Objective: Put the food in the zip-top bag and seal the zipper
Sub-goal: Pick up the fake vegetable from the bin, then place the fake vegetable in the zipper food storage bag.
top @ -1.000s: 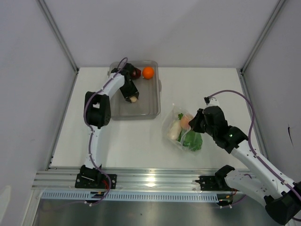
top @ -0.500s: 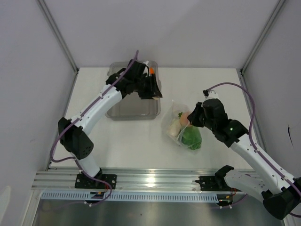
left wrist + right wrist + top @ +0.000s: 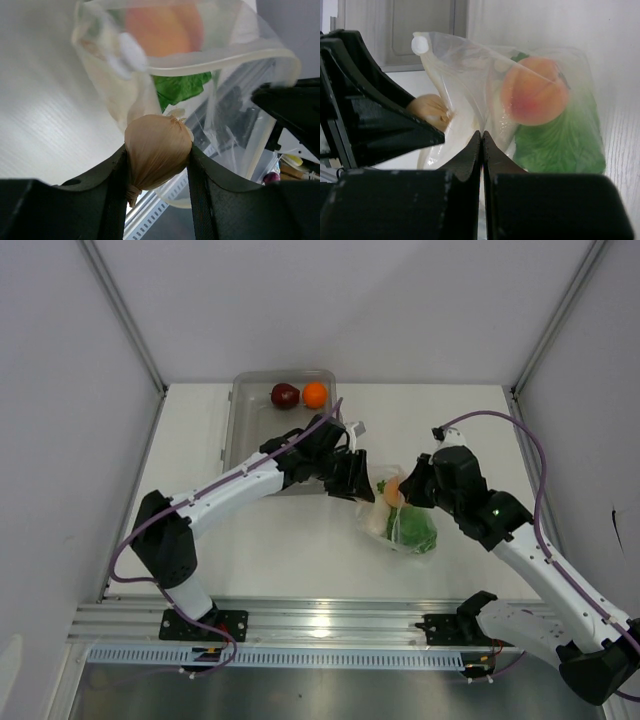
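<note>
A small beige lump (image 3: 159, 142) is clamped between the fingers of my left gripper (image 3: 158, 154), right at the open mouth of the zip-top bag (image 3: 405, 522). The zipper (image 3: 235, 59) runs as a thick clear strip along that mouth. Inside the bag lie a peach-coloured fruit (image 3: 534, 95), green lettuce (image 3: 560, 147) and a white radish (image 3: 377, 519). My right gripper (image 3: 481, 136) is shut on the bag's film and holds the bag up. From above, the left gripper (image 3: 360, 485) faces the right gripper (image 3: 416, 490) across the bag. An orange (image 3: 315, 394) and a dark red bulb (image 3: 285, 395) sit apart from the bag.
The orange and the red bulb rest at the far end of a grey translucent tray (image 3: 240, 435) at the back left. The left arm stretches over the tray's right side. Metal rails run along the near table edge (image 3: 320, 625).
My left arm has swung from the tray rightwards to the bag's mouth, carrying the beige lump. The right gripper has kept its pinch on the bag and shifted slightly.
</note>
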You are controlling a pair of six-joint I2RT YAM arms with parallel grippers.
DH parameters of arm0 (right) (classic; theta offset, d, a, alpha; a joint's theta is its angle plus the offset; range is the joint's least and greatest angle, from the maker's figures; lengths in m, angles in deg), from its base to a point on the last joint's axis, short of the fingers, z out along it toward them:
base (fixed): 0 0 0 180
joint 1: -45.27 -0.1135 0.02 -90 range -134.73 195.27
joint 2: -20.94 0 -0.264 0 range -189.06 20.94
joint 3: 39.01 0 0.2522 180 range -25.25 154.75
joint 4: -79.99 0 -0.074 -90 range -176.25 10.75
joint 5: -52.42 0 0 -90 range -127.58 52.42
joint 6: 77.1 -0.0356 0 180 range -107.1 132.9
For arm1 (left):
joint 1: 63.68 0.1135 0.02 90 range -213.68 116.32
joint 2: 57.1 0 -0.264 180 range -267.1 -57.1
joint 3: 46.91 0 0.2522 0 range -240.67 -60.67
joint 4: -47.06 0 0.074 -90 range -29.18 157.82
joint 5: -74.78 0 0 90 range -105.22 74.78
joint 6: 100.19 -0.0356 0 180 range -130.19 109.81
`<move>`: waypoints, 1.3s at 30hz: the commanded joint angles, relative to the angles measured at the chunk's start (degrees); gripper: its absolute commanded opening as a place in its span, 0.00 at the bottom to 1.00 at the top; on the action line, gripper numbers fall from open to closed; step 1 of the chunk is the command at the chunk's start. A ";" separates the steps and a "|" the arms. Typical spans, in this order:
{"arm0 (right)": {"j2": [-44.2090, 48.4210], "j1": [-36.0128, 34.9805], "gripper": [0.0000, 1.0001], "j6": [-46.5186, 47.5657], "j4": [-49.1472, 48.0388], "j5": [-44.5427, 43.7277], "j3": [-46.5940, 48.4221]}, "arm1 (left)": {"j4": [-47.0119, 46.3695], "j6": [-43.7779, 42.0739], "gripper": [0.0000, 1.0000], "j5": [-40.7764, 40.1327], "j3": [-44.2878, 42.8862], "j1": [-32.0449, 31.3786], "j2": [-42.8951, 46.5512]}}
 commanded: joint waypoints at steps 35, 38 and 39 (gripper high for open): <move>2.35 -1.80 0.00 0.04 1.87 -2.89 3.00 | -9.66 3.85 0.99 -11.76 3.42 -13.10 4.75; 2.53 -1.71 0.00 0.04 1.87 -2.97 3.00 | -9.22 2.71 0.99 -13.60 3.68 -13.01 6.33; 2.79 -1.79 0.00 0.13 2.04 -3.23 2.83 | -8.43 2.36 0.99 -15.87 3.86 -13.01 7.73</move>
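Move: The left hand still holds the onion at the near-left side of the open bag mouth, whose middle lies about 5 cm to its right, 3 cm back and 2 cm below. Inside the bag, the peach is about 9 cm right, 6 cm ahead and 9 cm down, the white radish 5 cm right, level fore-and-aft and 12 cm down, and the lettuce some 12 cm right, 1 cm back and 13 cm down. From the right hand, the mouth is about 5 cm left, 2 cm back and 3 cm lower. With the onion in its fingers, the left hand edges back and to its right over the bag mouth, about 5 cm back and 4 cm right in all, arching up some 4 cm on the way while its fingertips swing roughly 10 degrees forward. It then sinks about 3 cm at the mouth and spreads its half-open fingers wide to let go of the onion, while the right hand stays nearly still and keeps the bag's rim pinched shut between its fingertips. ##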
